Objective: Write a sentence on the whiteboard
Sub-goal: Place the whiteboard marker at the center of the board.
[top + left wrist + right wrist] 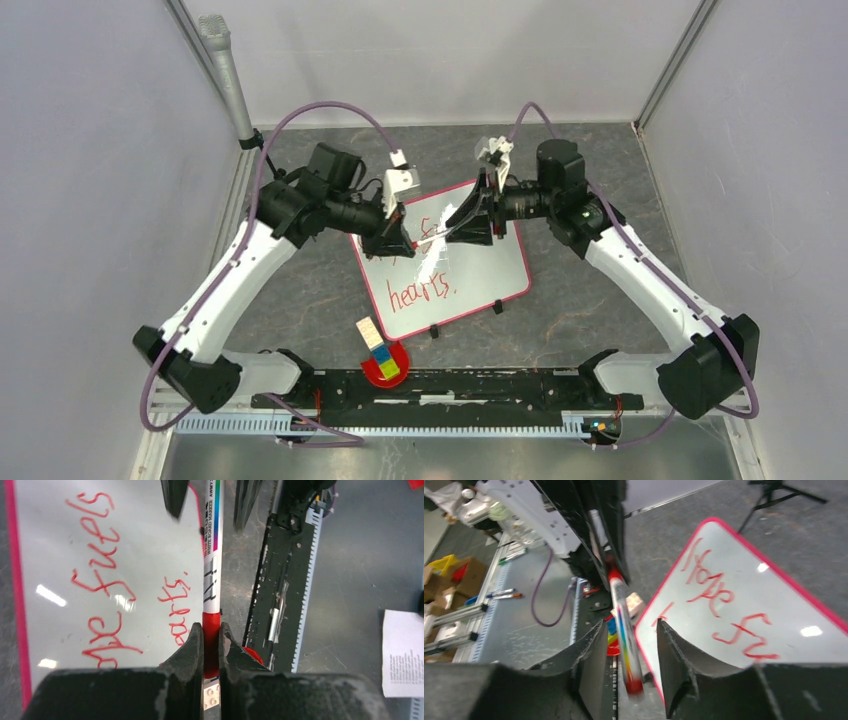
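Note:
The whiteboard point(478, 275) lies tilted on the table's middle, pink-edged, with red handwriting that ends in "hearts." Both grippers meet over the middle of its far part. My left gripper point(396, 240) point(211, 630) is shut on the red cap end of a white marker point(214, 555), which sticks out ahead toward the right gripper's fingers point(174, 497). In the right wrist view the same marker point(625, 630) hangs between the fingers of my right gripper point(630, 627) point(468, 228), which stands open with gaps on both sides. The whiteboard point(744, 605) lies beyond it.
A red dish with coloured blocks point(386, 364) and a wooden block point(369, 332) sit near the board's front corner. Two black clips point(497, 307) hold its near edge. A black rail point(450, 385) runs along the front. A grey microphone point(226, 75) stands at the back left.

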You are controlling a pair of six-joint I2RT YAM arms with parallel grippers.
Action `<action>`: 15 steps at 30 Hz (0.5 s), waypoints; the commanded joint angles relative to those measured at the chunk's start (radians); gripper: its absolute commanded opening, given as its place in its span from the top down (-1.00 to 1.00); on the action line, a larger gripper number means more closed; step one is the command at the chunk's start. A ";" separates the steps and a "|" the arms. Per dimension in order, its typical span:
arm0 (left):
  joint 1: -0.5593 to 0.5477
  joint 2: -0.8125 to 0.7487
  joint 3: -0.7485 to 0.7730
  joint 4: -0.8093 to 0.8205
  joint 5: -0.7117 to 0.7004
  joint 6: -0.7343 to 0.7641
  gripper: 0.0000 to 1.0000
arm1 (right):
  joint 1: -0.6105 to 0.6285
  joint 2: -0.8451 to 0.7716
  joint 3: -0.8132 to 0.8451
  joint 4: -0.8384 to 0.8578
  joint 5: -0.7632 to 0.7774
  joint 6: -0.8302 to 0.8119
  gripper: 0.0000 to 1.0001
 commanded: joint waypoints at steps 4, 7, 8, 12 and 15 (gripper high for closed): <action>0.145 -0.183 -0.112 0.027 -0.061 -0.001 0.95 | -0.138 -0.003 0.112 0.013 0.017 0.041 -0.45; 0.236 -0.238 -0.173 -0.001 -0.112 -0.014 0.95 | -0.184 -0.020 0.116 -0.009 0.018 0.031 -0.92; 0.272 -0.261 -0.198 -0.008 -0.126 -0.015 0.95 | -0.197 -0.023 0.115 -0.020 0.020 0.022 -0.96; 0.481 -0.334 -0.292 -0.050 -0.167 0.024 0.95 | -0.230 -0.035 0.111 -0.079 0.016 -0.027 -0.96; 0.675 -0.354 -0.339 -0.083 -0.184 0.079 0.95 | -0.247 -0.044 0.103 -0.122 0.016 -0.069 -0.96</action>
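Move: The marker's middle is about 5 cm right of the left hand and some 5 cm left of the right hand, roughly level with both. From the left hand, the whiteboard's centre lies about 10 cm ahead, 6 cm right and 25 cm below. Its near left block stack is some 12 cm back and 9 cm left, at table height. From the right hand, the board's centre is about 7 cm ahead, 4 cm left and well below. The marker, still pinched by its red end in the left hand, is carried left about 15 cm, away from the board's centre, drifting slightly forward and sinking 4 cm late on as the wrist turns some 30 degrees counter-clockwise. The right hand's already loosening fingers spread wide, clearing the other end, while that hand backs off forward and right, rising a little. ##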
